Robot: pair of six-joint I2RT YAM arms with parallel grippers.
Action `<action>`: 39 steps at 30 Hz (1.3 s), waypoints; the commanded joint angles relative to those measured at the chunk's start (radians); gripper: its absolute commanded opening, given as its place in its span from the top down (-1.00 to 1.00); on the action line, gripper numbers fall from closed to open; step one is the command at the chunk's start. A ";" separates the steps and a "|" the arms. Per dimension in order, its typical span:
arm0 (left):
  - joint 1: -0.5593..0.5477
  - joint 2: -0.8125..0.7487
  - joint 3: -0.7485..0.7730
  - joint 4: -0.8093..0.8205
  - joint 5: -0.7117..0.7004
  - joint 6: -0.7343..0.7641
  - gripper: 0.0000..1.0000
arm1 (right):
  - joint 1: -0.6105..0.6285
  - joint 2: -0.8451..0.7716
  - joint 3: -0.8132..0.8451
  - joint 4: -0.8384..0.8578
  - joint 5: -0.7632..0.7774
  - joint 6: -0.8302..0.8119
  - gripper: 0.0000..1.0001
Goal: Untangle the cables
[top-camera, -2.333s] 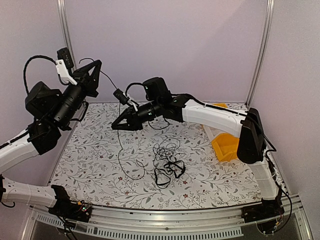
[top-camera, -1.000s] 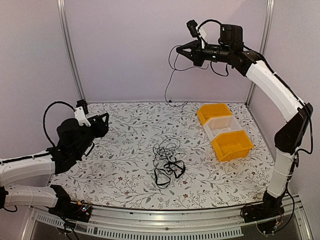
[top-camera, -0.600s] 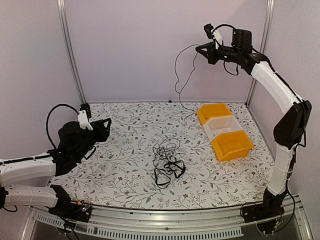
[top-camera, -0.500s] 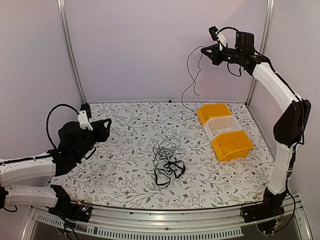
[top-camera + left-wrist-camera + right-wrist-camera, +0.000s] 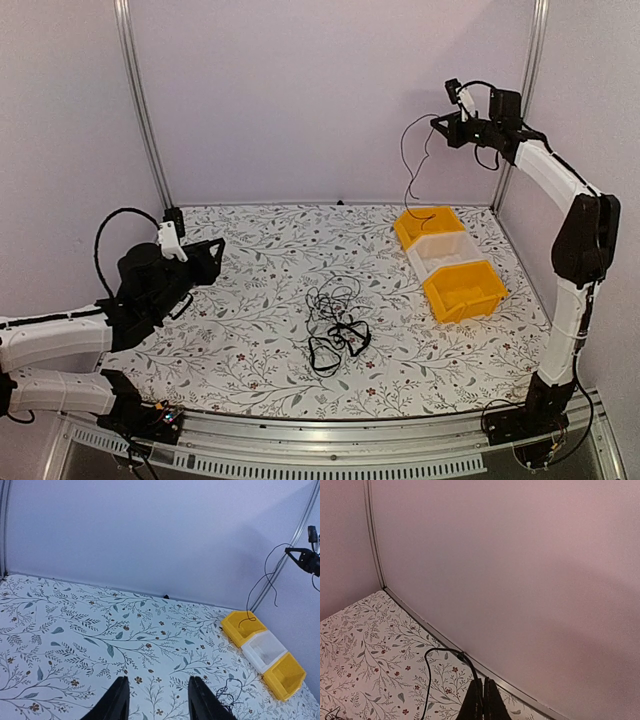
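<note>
A tangle of thin black cables [image 5: 336, 326] lies on the floral tabletop near the middle; its edge shows in the left wrist view as cables [image 5: 226, 691]. My right gripper [image 5: 438, 121] is raised high at the back right, shut on one black cable [image 5: 408, 172] whose free end dangles over the far yellow bin [image 5: 428, 226]. In the right wrist view the shut right gripper [image 5: 483, 695] pinches that cable [image 5: 427, 677], which loops out and down to the left. My left gripper [image 5: 212, 250] hovers low at the left, open and empty; its fingers [image 5: 118, 700] frame bare tabletop.
Three small bins stand in a row at the right: the far yellow one, a clear white one [image 5: 447, 251] and a near yellow one [image 5: 463, 291]. Walls and metal frame posts [image 5: 138, 100] enclose the table on three sides.
The right arm has swung to the right and a little higher, carrying the hanging cable from over the back of the table to above the far yellow bin. The left arm has moved down.
</note>
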 commanded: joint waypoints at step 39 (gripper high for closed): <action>0.009 0.036 -0.050 0.082 0.001 -0.009 0.19 | -0.110 0.024 -0.361 -0.093 0.165 -0.272 1.00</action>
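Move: The right hand holds one freed cable high up. The far yellow bin that it is taken to lies about 35 cm below, some 6 cm farther out and 3 cm to the right. The white bin sits about 6 cm back and 6 cm right of the hand, the near yellow bin 20 cm back and 8 cm right, and the tangled pile 32 cm back and 23 cm left. From the left hand, the far bin is roughly 33 cm ahead, 50 cm right and 20 cm down. Keeping its pinch on the cable, the right hand lowers the dangling loops into the far yellow bin, sinking about 22 cm, fastest at first, while the fingers tip down some 20 degrees. It edges right as it goes, then slides farther right as the descent dies out, about 8 cm in all, with the fingers still shut. ##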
